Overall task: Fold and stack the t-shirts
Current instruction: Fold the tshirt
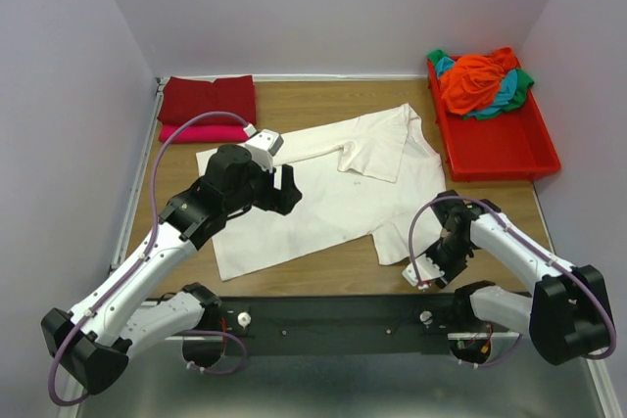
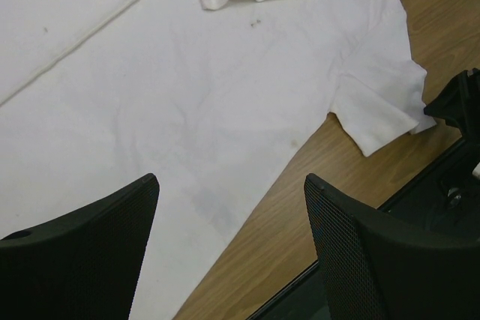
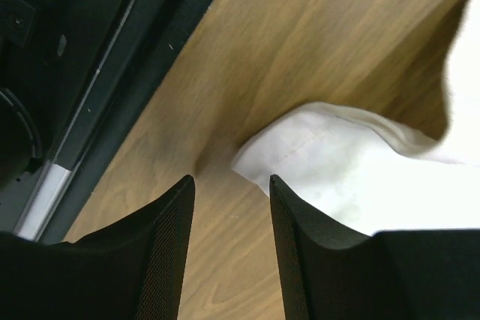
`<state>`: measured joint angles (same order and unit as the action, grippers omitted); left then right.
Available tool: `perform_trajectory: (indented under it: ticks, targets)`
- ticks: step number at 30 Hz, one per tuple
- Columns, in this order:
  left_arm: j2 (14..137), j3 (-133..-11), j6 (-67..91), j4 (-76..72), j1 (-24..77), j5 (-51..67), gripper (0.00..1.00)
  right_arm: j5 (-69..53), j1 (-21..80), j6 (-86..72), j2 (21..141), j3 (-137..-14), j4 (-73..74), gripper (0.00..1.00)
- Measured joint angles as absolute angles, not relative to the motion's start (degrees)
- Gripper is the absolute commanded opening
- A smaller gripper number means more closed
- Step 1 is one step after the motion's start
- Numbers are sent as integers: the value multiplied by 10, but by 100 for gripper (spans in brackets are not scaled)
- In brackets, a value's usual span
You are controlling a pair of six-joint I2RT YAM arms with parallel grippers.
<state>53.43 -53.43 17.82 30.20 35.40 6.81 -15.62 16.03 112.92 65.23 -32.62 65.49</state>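
A large cream-white t-shirt (image 1: 333, 193) lies spread on the wooden table, its top part folded over. My left gripper (image 1: 286, 186) hovers above the shirt's left half, open; in the left wrist view its fingers (image 2: 112, 237) frame the shirt's (image 2: 187, 95) lower edge. My right gripper (image 1: 446, 247) is low at the shirt's near right sleeve. In the right wrist view its jaws (image 3: 231, 179) stand narrowly apart over bare wood, and the sleeve tip (image 3: 337, 162) lies just beyond the right finger. Dark red (image 1: 206, 98) and pink (image 1: 206, 132) t-shirts lie folded at back left.
A red plastic tray (image 1: 500, 149) at back right holds a heap of orange (image 1: 480, 80), teal and green t-shirts. The black base rail (image 1: 333, 315) runs along the table's near edge, close on the near side of the right gripper. Walls close in the left, back and right sides.
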Motion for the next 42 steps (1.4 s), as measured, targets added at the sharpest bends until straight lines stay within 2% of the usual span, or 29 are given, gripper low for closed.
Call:
perform_trajectory:
  ticks: [8, 14, 17, 21, 26, 31, 42]
  targets:
    - [533, -529, 183, 297, 354, 64, 86, -157, 166, 1132, 640, -305, 641, 51]
    - [532, -521, 187, 296, 354, 62, 86, -164, 172, 1132, 644, -305, 628, 46]
    - [532, -518, 189, 296, 354, 60, 86, -166, 174, 1132, 645, -305, 623, 41]
    - [531, -516, 192, 296, 354, 60, 86, -172, 180, 1131, 645, -305, 620, 26]
    - [528, -516, 196, 296, 354, 60, 86, -177, 184, 1132, 646, -305, 620, 19]
    - [514, -506, 202, 288, 354, 60, 86, -183, 184, 1132, 646, -305, 620, 1]
    - [489, -472, 227, 270, 354, 60, 86, -236, 185, 1101, 666, -344, 614, 1]
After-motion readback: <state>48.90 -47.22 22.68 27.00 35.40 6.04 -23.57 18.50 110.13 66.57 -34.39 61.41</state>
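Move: The right hand, pointing down and half open, has the t-shirt's near sleeve corner roughly between its fingertips, only about 1 cm to its left and 1 cm below. The sleeve's inner corner is some 14 cm to the hand's left and 2 cm ahead; the shirt body's middle is about 29 cm left, 20 cm ahead. The red bin's middle sits 38 cm ahead, 13 cm right. From the left hand, the sleeve corner is about 35 cm right, 10 cm back and 22 cm down. The right fingers shut fully on the near sleeve corner, pinching its cloth down at the table while the hand settles less than 1 cm and edges about 1.5 cm left. Once shut, the hand pulls the corner left for another 2 cm, bearing forward and just beginning to rise, in towards the shirt. ##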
